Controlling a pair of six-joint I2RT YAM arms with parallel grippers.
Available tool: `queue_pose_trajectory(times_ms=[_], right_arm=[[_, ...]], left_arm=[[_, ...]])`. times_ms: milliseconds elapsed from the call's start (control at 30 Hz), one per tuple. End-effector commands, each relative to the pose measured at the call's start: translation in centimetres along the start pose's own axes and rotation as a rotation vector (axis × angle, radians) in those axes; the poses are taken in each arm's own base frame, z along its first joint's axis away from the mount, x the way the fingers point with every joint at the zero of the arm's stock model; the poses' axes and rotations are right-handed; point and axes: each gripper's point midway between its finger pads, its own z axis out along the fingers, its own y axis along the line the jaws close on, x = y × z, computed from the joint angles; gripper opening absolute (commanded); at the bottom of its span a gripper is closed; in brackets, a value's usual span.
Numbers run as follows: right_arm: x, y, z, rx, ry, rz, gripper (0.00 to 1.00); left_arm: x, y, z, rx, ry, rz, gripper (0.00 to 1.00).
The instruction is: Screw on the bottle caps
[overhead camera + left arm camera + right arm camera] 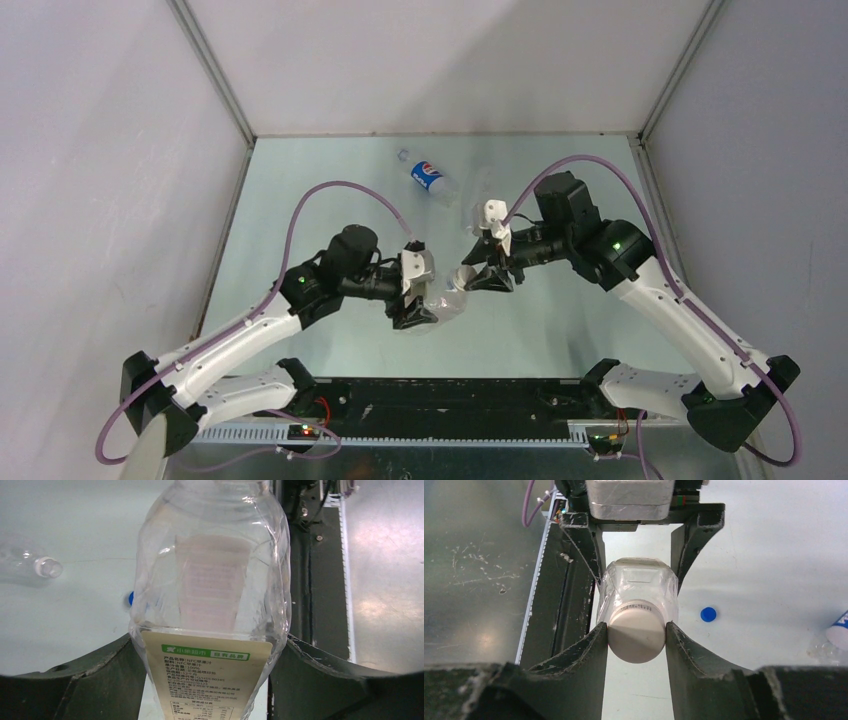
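My left gripper (210, 680) is shut on the body of a clear bottle with a white and yellow label (215, 580), holding it tilted above the table (330, 200), neck end up. A white cap (636, 640) sits on that bottle's neck. My right gripper (636, 627) is shut on this cap, a finger pressed against each side. In the top view the two grippers (418, 312) (468, 278) face each other across the bottle (452, 300). One loose blue cap (708, 614) lies on the table beside the held bottle.
A Pepsi bottle (428, 178) lies on its side toward the back of the table. A plain clear bottle (30, 565) with an open neck lies near it. Grey walls enclose the table, and a black rail (450, 395) runs along the near edge.
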Motion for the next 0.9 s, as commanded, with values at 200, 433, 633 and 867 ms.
queue_pose_trajectory(times_ms=[200, 433, 633, 867], right_arm=[[0.3, -3.6, 1.1, 0.28, 0.032, 0.467, 0.04], [3.0, -7.7, -0.1, 0.659, -0.004, 1.166, 0.07], [0.0, -8.7, -1.3, 0.664, -0.122, 1.114, 0.31], [-3.7, -7.4, -4.5, 0.592, -0.12, 0.534, 0.73]], left_arm=[[-6.8, 5.8, -2.0, -0.464, -0.198, 0.162, 0.0], [-8.7, 8.3, -3.6, -0.825, -0.248, 0.204, 0.0], [-7.9, 8.6, -2.3, -0.818, -0.21, 0.156, 0.0], [-3.9, 8.8, -1.5, -0.607, -0.131, 0.017, 0.0]])
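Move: The white cap sits on the mouth of the held bottle, already between the right fingertips. The bottle's middle lies about 5 cm left of the right hand, 1 cm back and 8 cm below. On the table, some 28 cm below that hand, one blue cap lies 8 cm ahead and 1 cm right, another 11 cm ahead and 7 cm left. From the left hand, which grips the bottle, the white cap is about 5 cm right, 1 cm ahead and 8 cm up. The white cap is twisted clockwise, as seen from above the mouth, by the right fingers still pinching it, the wrist turning about 70 degrees while the left hand turns the bottle some 40 degrees the other way. Both hands travel forward together, 8 to 9 cm; at the end the right fingers open, let go of the cap and ease slightly up, while the left keeps its grip. ##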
